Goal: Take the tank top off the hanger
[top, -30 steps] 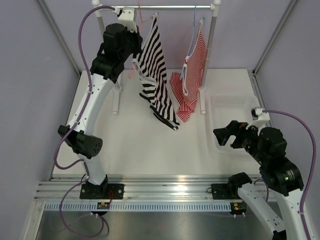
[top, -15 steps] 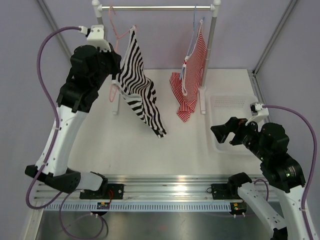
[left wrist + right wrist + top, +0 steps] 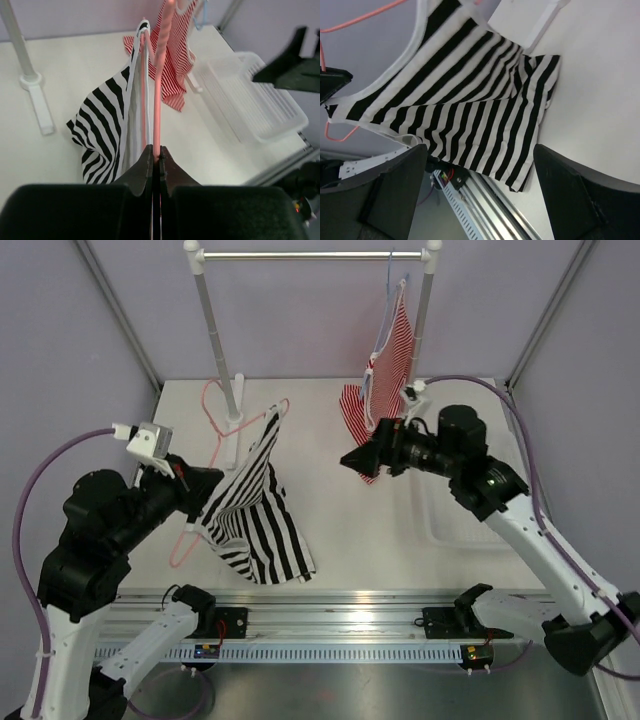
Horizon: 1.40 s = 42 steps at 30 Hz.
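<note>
My left gripper [image 3: 203,502] is shut on the thin pink wire hanger [image 3: 158,95], held off the rack over the near left of the table. The black-and-white striped tank top [image 3: 255,525] still hangs on the hanger [image 3: 209,392], its lower hem lying on the table. In the left wrist view the tank top [image 3: 100,120] drapes left of the wire. My right gripper [image 3: 353,458] is open and empty, to the right of the tank top and pointing at it. In the right wrist view its fingers [image 3: 395,192] stand wide apart with the tank top [image 3: 470,100] beyond them.
A white clothes rack [image 3: 310,255] stands at the back, its left post base [image 3: 232,425] just behind the hanger. A red-and-white striped top [image 3: 385,390] hangs on a light blue hanger at the rod's right end. A white tray [image 3: 470,530] sits on the right.
My left arm took the hanger with the tank top off the rod and brought it down toward the near left. My right arm moved from the tray up and left toward the tank top.
</note>
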Each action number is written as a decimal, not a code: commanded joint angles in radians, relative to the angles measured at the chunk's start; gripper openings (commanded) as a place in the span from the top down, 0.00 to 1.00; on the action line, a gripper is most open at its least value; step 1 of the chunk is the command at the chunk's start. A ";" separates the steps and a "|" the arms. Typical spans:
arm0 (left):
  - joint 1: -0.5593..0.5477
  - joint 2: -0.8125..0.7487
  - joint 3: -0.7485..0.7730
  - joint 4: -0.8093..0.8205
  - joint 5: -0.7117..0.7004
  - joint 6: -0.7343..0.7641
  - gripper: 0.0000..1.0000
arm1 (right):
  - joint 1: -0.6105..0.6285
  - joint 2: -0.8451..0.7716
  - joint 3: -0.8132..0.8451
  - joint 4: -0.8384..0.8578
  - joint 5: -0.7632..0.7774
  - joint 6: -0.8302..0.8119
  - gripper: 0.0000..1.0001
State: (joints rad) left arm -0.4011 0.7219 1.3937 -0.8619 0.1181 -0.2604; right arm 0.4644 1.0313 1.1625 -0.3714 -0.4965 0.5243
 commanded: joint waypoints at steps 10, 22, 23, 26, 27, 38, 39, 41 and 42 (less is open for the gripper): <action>-0.004 -0.208 -0.202 0.000 0.210 -0.077 1.00 | 0.437 0.401 0.275 0.183 0.596 -0.076 0.24; -0.004 -0.184 -0.214 -0.008 0.216 -0.069 1.00 | 0.488 0.516 0.309 0.193 0.691 -0.136 0.42; -0.004 -0.184 -0.217 -0.006 0.213 -0.068 1.00 | 0.487 0.524 0.310 0.193 0.690 -0.138 0.41; -0.004 -0.184 -0.219 -0.006 0.216 -0.065 1.00 | 0.487 0.535 0.318 0.198 0.671 -0.139 0.44; -0.004 -0.184 -0.216 -0.005 0.221 -0.065 1.00 | 0.487 0.538 0.321 0.198 0.676 -0.144 0.46; -0.004 -0.182 -0.202 -0.032 0.155 -0.050 1.00 | 0.487 0.538 0.336 0.189 0.705 -0.181 1.00; -0.004 -0.180 -0.200 -0.038 0.137 -0.050 1.00 | 0.487 0.533 0.332 0.183 0.716 -0.181 1.00; -0.004 -0.174 -0.193 -0.061 0.101 -0.037 1.00 | 0.487 0.513 0.324 0.169 0.752 -0.185 1.00; -0.004 -0.171 -0.193 -0.066 0.100 -0.031 1.00 | 0.485 0.510 0.324 0.158 0.775 -0.201 1.00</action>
State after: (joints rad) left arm -0.4011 0.5358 1.1755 -0.9409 0.2543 -0.3141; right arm 0.9466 1.5833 1.4528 -0.2253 0.1768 0.3592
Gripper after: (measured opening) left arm 0.028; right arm 0.011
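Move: The tank top's far shoulder strap, on the free end of the pink hanger, lies about 12 cm ahead of the right hand, 18 cm to its left and roughly 2 cm higher. From the left hand, already holding the hanger, the strap is some 18 cm ahead, 12 cm right and 3 cm lower. The red-striped top hangs about 22 cm ahead of the right hand, 4 cm right and 10 cm lower; the white basket sits some 8 cm ahead, 27 cm right and 30 cm below that hand. The tank top's far strap is what the right hand reaches for: it sweeps left about 15 cm, then also dips and eases forward some 6 cm each, fingers tipping down, and the wide-open gripper shuts and pinches the cloth beside the hanger's end. The left hand keeps its grip on the hanger, bringing it back and down early on, then nearly holds still. ##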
